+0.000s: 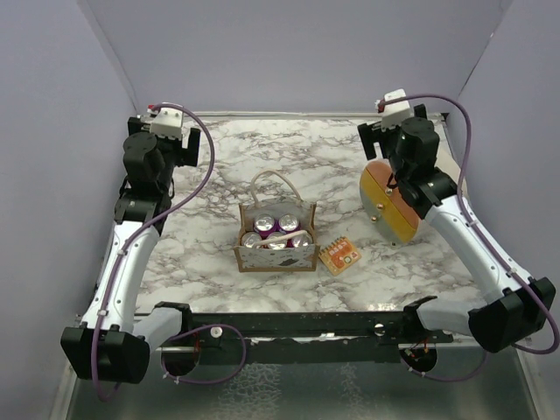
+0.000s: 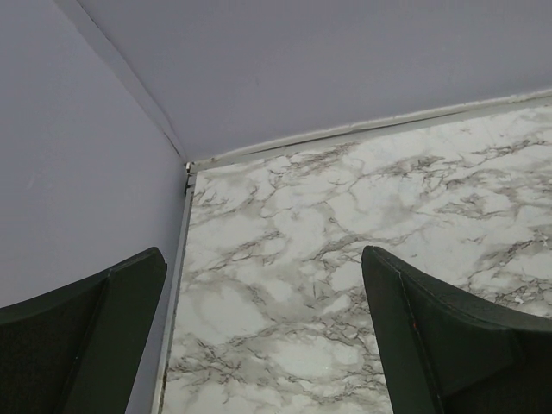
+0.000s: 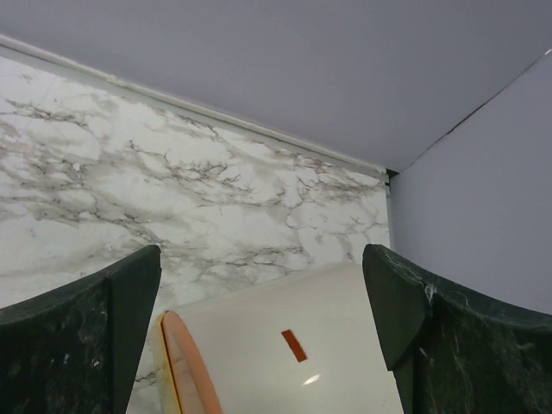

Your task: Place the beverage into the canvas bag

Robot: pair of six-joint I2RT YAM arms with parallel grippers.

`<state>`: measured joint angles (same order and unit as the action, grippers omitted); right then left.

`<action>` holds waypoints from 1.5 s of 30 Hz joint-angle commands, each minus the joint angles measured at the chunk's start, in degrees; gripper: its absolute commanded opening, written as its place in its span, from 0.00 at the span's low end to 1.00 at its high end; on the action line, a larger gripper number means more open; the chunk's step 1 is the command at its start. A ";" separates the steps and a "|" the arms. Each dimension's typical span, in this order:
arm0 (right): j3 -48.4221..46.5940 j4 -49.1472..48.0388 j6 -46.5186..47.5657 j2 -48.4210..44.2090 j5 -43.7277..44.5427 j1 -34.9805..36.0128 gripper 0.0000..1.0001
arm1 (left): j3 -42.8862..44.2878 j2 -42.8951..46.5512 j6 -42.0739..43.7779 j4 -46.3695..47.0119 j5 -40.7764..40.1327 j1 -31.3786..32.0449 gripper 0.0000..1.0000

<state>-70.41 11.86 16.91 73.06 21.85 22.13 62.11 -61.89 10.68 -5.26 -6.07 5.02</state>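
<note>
The tan canvas bag (image 1: 276, 238) with white rope handles stands at the table's middle. Several silver-topped beverage cans (image 1: 287, 226) stand inside it. My left gripper (image 1: 186, 144) is open and empty at the far left, well away from the bag; in the left wrist view (image 2: 263, 256) only bare marble lies between its fingers. My right gripper (image 1: 374, 140) is open at the far right. In the right wrist view (image 3: 261, 254) its fingers stand wide apart, with a white cylinder (image 3: 293, 345) between and below them.
The white cylinder lies on its side at the right, its orange, yellow and brown end (image 1: 388, 201) facing the bag. A small orange snack packet (image 1: 339, 256) lies just right of the bag. Grey walls close the back and both sides.
</note>
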 commanded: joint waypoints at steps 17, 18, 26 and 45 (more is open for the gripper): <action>6.10 4.18 -2.93 -18.23 -5.57 -1.99 1.00 | -0.59 12.13 -3.84 -3.85 7.16 -0.45 0.99; 6.68 4.30 -2.87 -19.04 -6.51 -2.00 1.00 | -1.35 12.80 -4.11 -3.88 7.79 -0.45 0.99; 9.88 3.75 -1.72 -23.58 -9.30 -3.69 1.00 | -5.11 15.57 -4.18 -3.85 10.96 -0.92 0.99; 10.77 3.70 -2.18 -26.22 -13.99 -10.43 1.00 | 1.72 12.01 -7.25 -11.31 13.58 -6.13 0.99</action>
<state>-59.46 15.42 15.07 47.44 9.50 12.82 61.34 -49.76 4.67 -14.83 4.89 -0.69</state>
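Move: About 23 cm to the right of the empty left hand, 9 cm back and some 29 cm lower, stands the canvas bag, already filled with cans. From the right hand, also empty, the bag is roughly 28 cm left, 11 cm back and 27 cm down. The snack box lies 12 cm back, 12 cm left and 31 cm below that hand; the round drum is about 9 cm right, 2 cm back and 22 cm below. Drawing back with both grippers open and empty, the right hand withdraws about 9 cm while rising 4 or 5 cm, tipping its fingers up some 10 degrees and shifting right, high over the drum side and away from the bag. The left hand pulls back about 6 cm, climbing at first, then sinking and bobbing to finish slightly higher than it began; neither touches anything. ##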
